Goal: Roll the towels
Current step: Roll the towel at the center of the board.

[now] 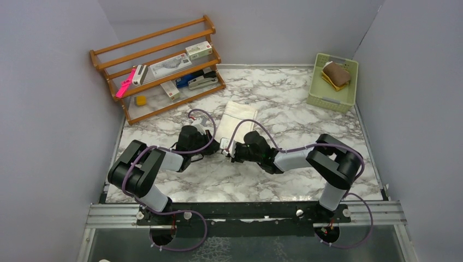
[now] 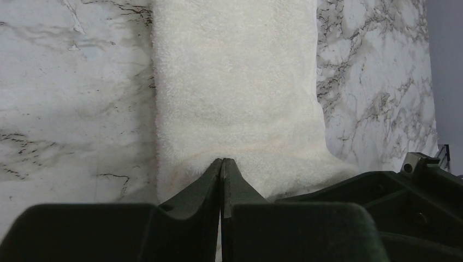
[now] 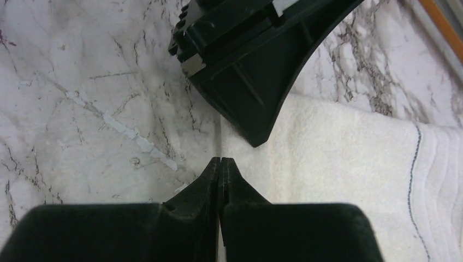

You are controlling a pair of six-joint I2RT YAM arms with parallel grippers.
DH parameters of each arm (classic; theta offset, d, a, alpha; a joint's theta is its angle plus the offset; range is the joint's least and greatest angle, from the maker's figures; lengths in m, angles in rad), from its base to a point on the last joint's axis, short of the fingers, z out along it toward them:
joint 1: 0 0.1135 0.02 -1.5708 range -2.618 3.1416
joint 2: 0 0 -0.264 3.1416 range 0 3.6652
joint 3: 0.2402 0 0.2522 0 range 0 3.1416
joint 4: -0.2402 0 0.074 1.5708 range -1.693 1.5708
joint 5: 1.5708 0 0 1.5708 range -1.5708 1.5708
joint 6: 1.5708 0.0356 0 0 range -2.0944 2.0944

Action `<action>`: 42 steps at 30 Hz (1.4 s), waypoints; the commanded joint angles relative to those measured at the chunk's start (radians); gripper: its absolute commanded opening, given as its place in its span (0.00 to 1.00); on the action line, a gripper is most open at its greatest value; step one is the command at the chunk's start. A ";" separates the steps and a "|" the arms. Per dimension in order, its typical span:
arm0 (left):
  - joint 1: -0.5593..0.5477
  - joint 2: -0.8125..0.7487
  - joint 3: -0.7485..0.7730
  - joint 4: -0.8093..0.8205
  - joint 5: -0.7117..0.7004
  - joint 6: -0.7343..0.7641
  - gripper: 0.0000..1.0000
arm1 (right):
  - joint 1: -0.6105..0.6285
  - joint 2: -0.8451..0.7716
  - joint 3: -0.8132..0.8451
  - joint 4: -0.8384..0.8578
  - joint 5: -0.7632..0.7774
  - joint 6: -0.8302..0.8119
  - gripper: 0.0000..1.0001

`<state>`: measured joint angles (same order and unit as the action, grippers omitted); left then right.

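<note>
The cream towel [image 1: 239, 117] lies as a folded strip on the marble table, reaching away from the arms. My left gripper [image 1: 217, 145] is shut on its near end, and the cloth [image 2: 235, 82] bunches up around the closed tips [image 2: 222, 160]. My right gripper [image 1: 235, 152] is shut right beside it. Its tips [image 3: 220, 159] sit on the towel's [image 3: 349, 158] edge line, with no cloth showing between them. The left gripper's finger [image 3: 245, 82] pokes in just above them. The mustard and brown towel [image 1: 336, 73] sits in the green basket.
The pale green basket [image 1: 331, 100] stands at the back right corner. A wooden rack [image 1: 158, 65] with small boxes and a pink item [image 1: 124, 87] fills the back left. Grey walls close in the table on three sides.
</note>
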<state>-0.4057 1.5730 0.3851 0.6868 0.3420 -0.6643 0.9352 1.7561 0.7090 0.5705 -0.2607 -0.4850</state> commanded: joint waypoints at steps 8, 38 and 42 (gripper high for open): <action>0.007 0.044 0.012 -0.045 0.010 0.035 0.04 | -0.125 -0.007 -0.060 -0.007 -0.014 0.099 0.01; 0.007 0.061 0.060 -0.091 0.027 0.066 0.04 | 0.029 -0.025 -0.046 -0.041 0.159 -0.188 0.45; 0.008 0.064 0.063 -0.092 0.030 0.068 0.04 | 0.030 -0.003 -0.036 -0.038 0.199 -0.208 0.45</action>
<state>-0.4049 1.6085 0.4377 0.6556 0.3759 -0.6300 0.9565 1.7336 0.6666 0.5224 -0.1219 -0.6369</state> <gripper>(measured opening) 0.044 0.450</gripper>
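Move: The near folded edge of the white towel runs left-right just in front of my right fingertips: its middle is about 2 cm ahead, 3 cm right and 3 cm below them. The towel's far end lies about 18 cm ahead and 7 cm to the right of that hand, and my left fingertips are some 4 cm ahead and 2 cm left. From my left hand that near edge is about 2 cm back and 5 cm right, just lower. With my left fingers shut and still holding the towel down beside its near edge, I bring my closed right hand about 5 cm right and 3 cm forward over the near fold, sinking 2 cm and swinging some 10 degrees clockwise. Then I open those fingers roughly halfway, come back about 3 cm left and towards me and unwind the swing, so they straddle the fold without closing. ##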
